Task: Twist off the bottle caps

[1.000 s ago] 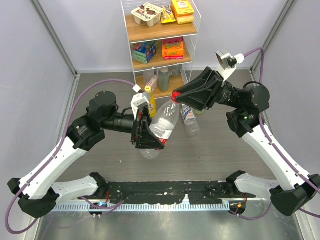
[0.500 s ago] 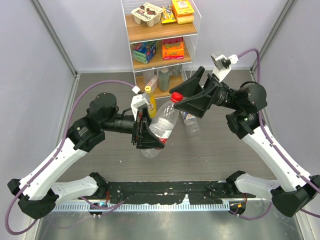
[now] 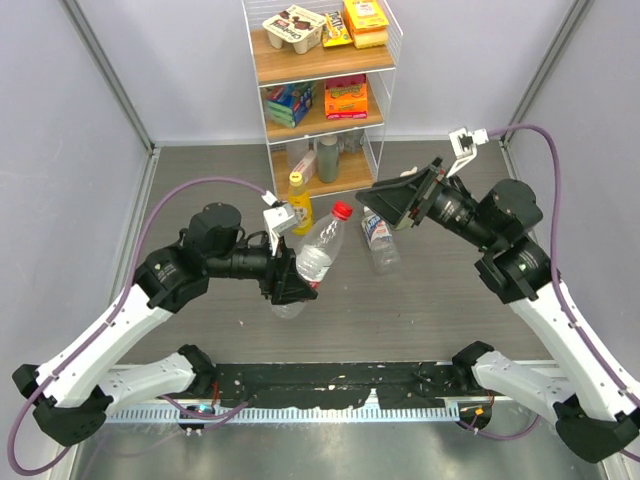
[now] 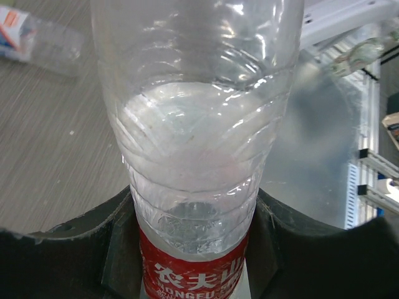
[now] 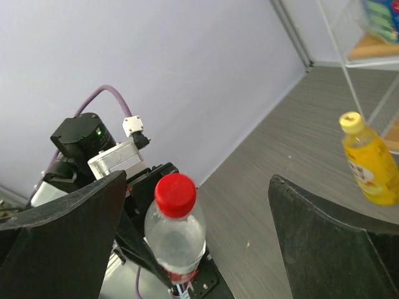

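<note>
My left gripper [image 3: 292, 283] is shut on the lower body of a clear bottle [image 3: 318, 252] with a red label [image 4: 193, 274], holding it tilted above the table. Its red cap [image 3: 342, 210] sits on the neck. My right gripper [image 3: 385, 208] stands open, to the right of the cap and apart from it. In the right wrist view the red cap [image 5: 174, 193] lies between the spread fingers [image 5: 68, 237] without touching them. A yellow juice bottle [image 3: 298, 205] with a yellow cap [image 3: 296, 179] stands upright. A clear bottle with a blue-white label [image 3: 378, 240] lies on its side.
A white wire rack [image 3: 320, 90] of snack boxes stands at the back centre, with a pale green bottle [image 3: 328, 158] on its lowest shelf. Grey walls close in both sides. A black rail [image 3: 330, 380] runs along the near edge.
My right gripper opened, let go of the red cap and drew back to the right. My left arm lowered the bottle slightly toward the table.
</note>
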`<move>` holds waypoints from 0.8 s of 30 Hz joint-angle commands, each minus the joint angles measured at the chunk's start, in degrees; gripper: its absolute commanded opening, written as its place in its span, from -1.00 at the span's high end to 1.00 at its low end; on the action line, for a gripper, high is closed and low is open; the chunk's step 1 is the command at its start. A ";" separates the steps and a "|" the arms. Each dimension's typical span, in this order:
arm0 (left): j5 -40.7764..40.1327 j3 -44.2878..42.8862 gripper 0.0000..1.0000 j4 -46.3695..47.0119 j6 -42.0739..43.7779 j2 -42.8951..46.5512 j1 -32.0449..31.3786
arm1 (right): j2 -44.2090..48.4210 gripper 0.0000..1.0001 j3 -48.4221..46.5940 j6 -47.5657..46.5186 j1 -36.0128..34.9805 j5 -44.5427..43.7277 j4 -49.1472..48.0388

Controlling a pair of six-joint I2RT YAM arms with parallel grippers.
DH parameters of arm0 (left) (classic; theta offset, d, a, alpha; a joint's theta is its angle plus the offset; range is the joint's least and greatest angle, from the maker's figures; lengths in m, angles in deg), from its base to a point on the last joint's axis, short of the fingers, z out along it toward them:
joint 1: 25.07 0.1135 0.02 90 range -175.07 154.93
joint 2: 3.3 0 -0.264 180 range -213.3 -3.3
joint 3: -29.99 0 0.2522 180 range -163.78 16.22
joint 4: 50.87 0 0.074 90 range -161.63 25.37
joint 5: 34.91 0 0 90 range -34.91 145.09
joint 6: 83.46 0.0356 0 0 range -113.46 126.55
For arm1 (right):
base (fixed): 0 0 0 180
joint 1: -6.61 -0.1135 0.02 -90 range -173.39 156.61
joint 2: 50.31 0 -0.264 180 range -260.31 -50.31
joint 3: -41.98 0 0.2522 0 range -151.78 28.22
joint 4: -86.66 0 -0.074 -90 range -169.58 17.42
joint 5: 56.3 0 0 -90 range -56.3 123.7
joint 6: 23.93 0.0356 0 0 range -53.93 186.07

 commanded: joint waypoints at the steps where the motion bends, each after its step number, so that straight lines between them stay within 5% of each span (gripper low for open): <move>1: -8.84 2.92 1.00 -2.96 2.83 1.78 -0.14 | 5.54 -1.00 1.43 -2.19 -0.28 -10.73 9.23; 11: -21.50 4.15 1.00 -3.84 5.29 -0.50 -0.23 | 7.57 -1.00 4.33 -3.33 -0.28 -16.36 17.86; 24: -39.95 5.04 1.00 -2.95 5.56 -7.78 -0.23 | -0.50 -1.00 3.73 -1.83 -0.28 -19.02 12.50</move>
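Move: The red cap, still on the bottle in the left hand, lies about 5 cm left of the open right hand, 2 cm back and 2 cm lower; from the left hand it is some 7 cm ahead, 7 cm right and 12 cm up. The yellow bottle is roughly 20 cm ahead of the right hand, 16 cm left and 38 cm below; the white-capped bottle is 17 cm ahead, 4 cm right and 40 cm below. Keeping its grip round the red-labelled bottle, the left hand carries it down about 10 cm and forward 8, drifting left, while the wrist turns some 35 degrees so the fingers point more down and forward. The right hand, wide open and touching nothing, draws off the red cap to the right and sinks about 11 cm, edging forward late and swinging clockwise as its fingers tip down. ##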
